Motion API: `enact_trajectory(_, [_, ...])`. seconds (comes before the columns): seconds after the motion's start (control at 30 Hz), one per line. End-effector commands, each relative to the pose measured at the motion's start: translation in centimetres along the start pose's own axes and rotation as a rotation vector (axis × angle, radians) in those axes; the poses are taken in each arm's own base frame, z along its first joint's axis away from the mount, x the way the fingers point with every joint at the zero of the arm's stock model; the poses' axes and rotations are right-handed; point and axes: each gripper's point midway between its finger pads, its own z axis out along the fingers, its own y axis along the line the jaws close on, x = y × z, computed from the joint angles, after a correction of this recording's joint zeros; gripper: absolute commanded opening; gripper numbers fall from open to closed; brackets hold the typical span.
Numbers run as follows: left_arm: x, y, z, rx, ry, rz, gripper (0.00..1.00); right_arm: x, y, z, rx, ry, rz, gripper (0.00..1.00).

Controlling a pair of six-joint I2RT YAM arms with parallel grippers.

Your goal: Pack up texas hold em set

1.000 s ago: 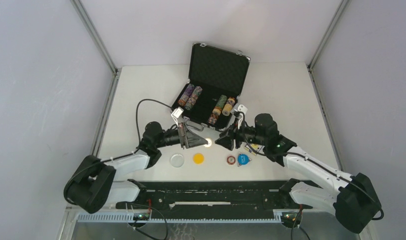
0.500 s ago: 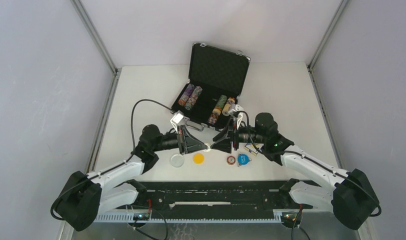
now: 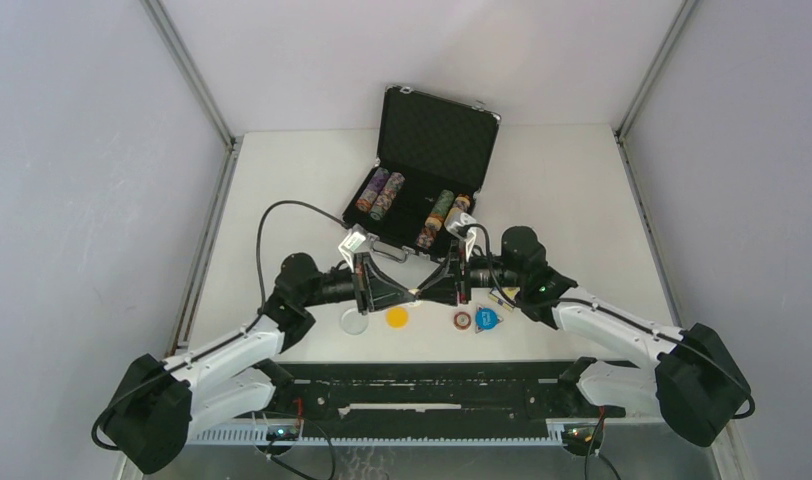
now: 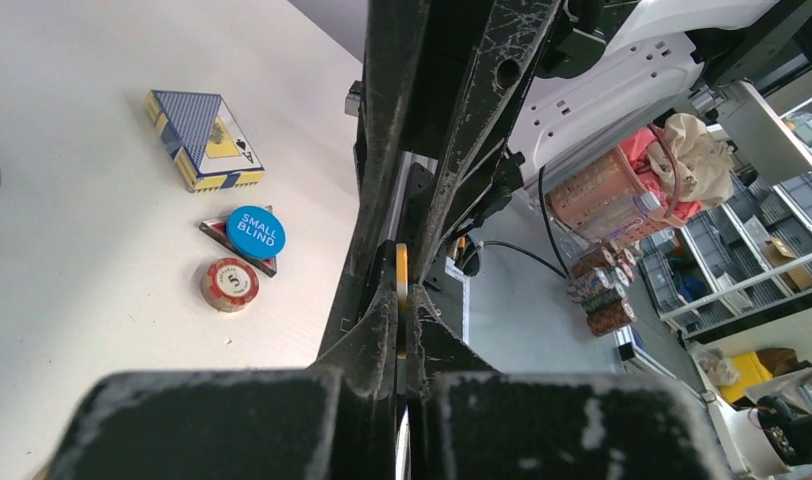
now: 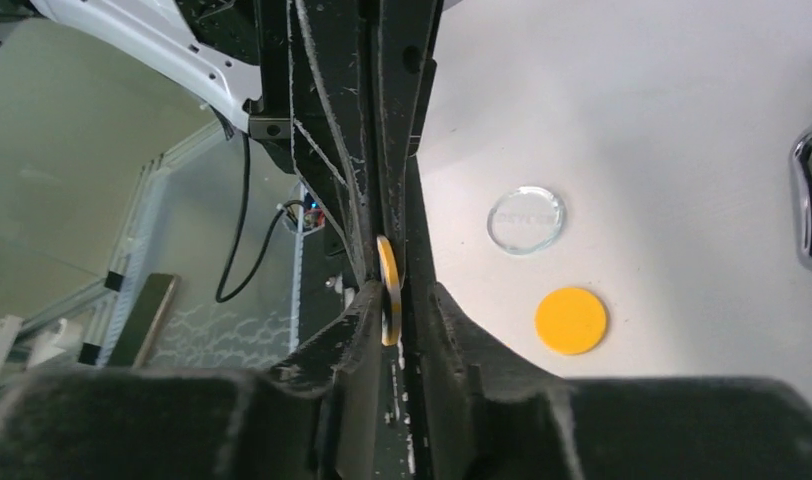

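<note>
The black briefcase (image 3: pixel 437 140) lies open at the back, with rolls of poker chips (image 3: pixel 380 193) in its tray. My left gripper (image 3: pixel 411 293) (image 4: pixel 402 300) is shut on a thin yellow token (image 4: pixel 402 272), held edge-on above the table. My right gripper (image 3: pixel 420 292) (image 5: pixel 400 300) meets it tip to tip. Its jaws stand open on either side of that same token (image 5: pixel 386 275), with a gap still showing on one side. On the table lie a card deck (image 4: pixel 204 140), a blue token (image 4: pixel 255 231), a red chip (image 4: pixel 230 283), a yellow token (image 5: pixel 570 320) and a clear token (image 5: pixel 525 219).
The briefcase's silver handle (image 5: pixel 807 200) sticks out toward the arms, just behind the grippers. The loose tokens lie in a row near the table's front edge (image 3: pixel 412 355), below both grippers. Grey walls close in the table at the left, right and back.
The two grippers have come together at the table's middle. The right jaws have narrowed around the token that the left gripper holds.
</note>
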Motion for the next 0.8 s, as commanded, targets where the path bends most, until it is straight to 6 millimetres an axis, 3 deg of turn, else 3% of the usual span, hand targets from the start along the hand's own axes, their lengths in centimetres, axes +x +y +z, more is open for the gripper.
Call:
enact_trajectory(0.0, [-0.6,-0.4,0.3,0.015,-0.012,0.049,0.0,-1.1,0.8,0.3,-0.033,-0.028,-0.051,0.23])
enact_trajectory(0.1, [-0.5,0.1,0.4,-0.005,-0.01,0.031,0.06,-1.2,0.7,0.3,-0.023,-0.035,-0.064,0.05])
enact_trajectory(0.13, [-0.6,0.7,0.5,-0.034,-0.019,0.026,0.14,-1.4,0.6,0.3,-0.013,-0.04,-0.069,0.0])
enact_trajectory(0.27, [-0.8,4.5,-0.2,-0.264,-0.038,0.0,0.64,-1.9,-1.0,0.0,0.075,-0.064,-0.109,0.0])
enact_trajectory(0.37, [-1.7,7.6,-1.8,-0.473,-0.111,-0.026,0.66,-2.9,-3.4,-0.6,0.191,-0.093,-0.149,0.0])
enact_trajectory(0.47, [-2.2,10.1,-3.8,-0.619,-0.182,-0.064,0.67,-3.4,-7.7,-1.1,0.367,-0.033,-0.174,0.0])
enact_trajectory(0.63, [-2.2,10.8,-4.5,-0.608,-0.189,-0.121,0.67,-3.2,-14.1,-1.4,0.534,0.134,-0.208,0.0])
enact_trajectory(0.77, [-1.9,10.9,-4.2,-0.593,-0.178,-0.125,0.67,-3.5,-19.2,-2.8,0.584,0.17,-0.179,0.01])
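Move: Both hands face each other about 19 cm above the table, the yellow-rimmed white disc on edge between their fingertips, 1 cm to the left hand's right and 1 cm to the right hand's left. From the right hand, the chip case's middle lies some 28 cm straight ahead and 16 cm lower; the yellow disc is 5 cm ahead and 3 cm left, the red chip 5 cm ahead and 10 cm right, the clear disc 4 cm ahead and 12 cm left. The right fingers finish closing and pinch the white disc while the left fingers, which still hold it, spread wide and let go; the left hand then backs off empty, about 8 cm forward, 7 cm down and 6 cm left, swinging some 30 degrees counter-clockwise. Once it has its grip, the right hand carries the disc forward about 14 cm and a little down towards the near right corner of the chip case, its fingers turning some 20 degrees clockwise and its left side dipping about as much. ##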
